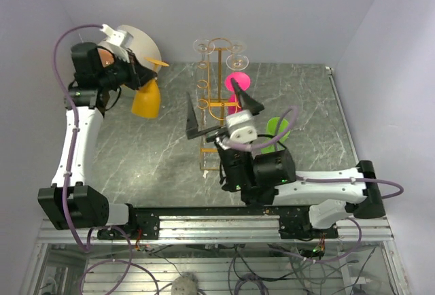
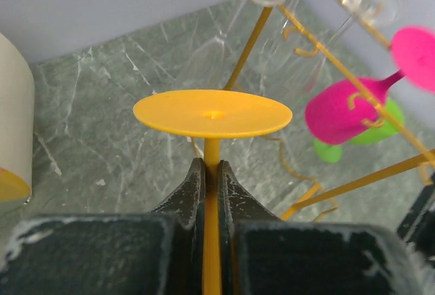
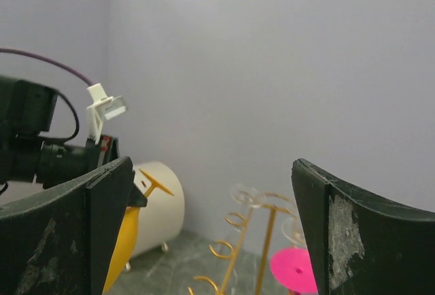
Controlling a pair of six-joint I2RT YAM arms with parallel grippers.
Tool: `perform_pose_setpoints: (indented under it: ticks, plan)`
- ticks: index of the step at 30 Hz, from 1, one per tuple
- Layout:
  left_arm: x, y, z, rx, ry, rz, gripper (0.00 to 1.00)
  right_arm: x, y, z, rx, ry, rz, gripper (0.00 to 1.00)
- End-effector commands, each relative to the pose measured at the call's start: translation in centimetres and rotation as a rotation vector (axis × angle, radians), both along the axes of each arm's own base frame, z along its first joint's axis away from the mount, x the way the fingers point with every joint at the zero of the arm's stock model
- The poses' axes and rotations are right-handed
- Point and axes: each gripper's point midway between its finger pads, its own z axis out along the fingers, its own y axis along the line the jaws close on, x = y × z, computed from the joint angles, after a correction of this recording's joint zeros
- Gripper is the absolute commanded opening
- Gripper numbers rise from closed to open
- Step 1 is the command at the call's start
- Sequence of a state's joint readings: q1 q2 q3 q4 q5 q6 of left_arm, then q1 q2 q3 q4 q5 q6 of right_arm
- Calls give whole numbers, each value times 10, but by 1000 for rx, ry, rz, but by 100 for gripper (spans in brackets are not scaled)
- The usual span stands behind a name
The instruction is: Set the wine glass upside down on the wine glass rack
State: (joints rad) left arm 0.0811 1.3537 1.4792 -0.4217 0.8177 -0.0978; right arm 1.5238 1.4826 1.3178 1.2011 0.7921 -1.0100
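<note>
My left gripper is shut on the stem of a yellow-orange wine glass. The glass hangs foot up and bowl down at the back left, above the table. The wine glass rack, a golden wire frame with ring hooks, stands at the table's middle, to the right of the held glass and apart from it. My right gripper is open wide and empty, raised just in front of the rack.
A pink glass and three clear glasses hang on the rack. A green glass sits just right of the rack, partly behind my right arm. A white cylinder stands in the back left corner. Walls close the back and sides.
</note>
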Motion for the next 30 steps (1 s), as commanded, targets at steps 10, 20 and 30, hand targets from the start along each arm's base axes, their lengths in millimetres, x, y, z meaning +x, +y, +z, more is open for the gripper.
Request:
perform_pose_setpoints:
  ticks: [10,20,30]
  plan:
    - [45,-57,8,178,-508,-67,7,14,-115,-4,221,334,7,100]
    - [46,-82,8,72,-662,-211,7,17,-145,-29,246,388,-38,100]
    - [46,-99,-2,-8,-773,-327,7,17,-160,-40,300,416,-39,100]
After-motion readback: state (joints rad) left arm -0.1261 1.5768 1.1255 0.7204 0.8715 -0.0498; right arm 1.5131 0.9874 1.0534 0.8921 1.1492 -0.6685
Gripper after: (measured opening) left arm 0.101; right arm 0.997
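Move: The orange wine glass is already pinched upside down in the left hand. The rack's empty second hook from the far end, left side, lies about 14 cm to that hand's right, 6 cm ahead and 5 cm lower. A clear glass's foot hangs some 6 cm beyond that hook; the pink glass's foot is about 10 cm right of it and 5 cm nearer. From the empty right hand, the hook is roughly 25 cm ahead, 4 cm left and 20 cm below. Still pinching the stem just below the foot, the left hand carries the orange glass right towards the rack's far left hooks, about 9 cm, dipping early and then also reaching some 6 cm forward, while the wrist tips up about 35 degrees with a slight clockwise turn. The empty right hand clears off about 15 cm to the right, sinking slightly and tipping down, fingers wide open. ##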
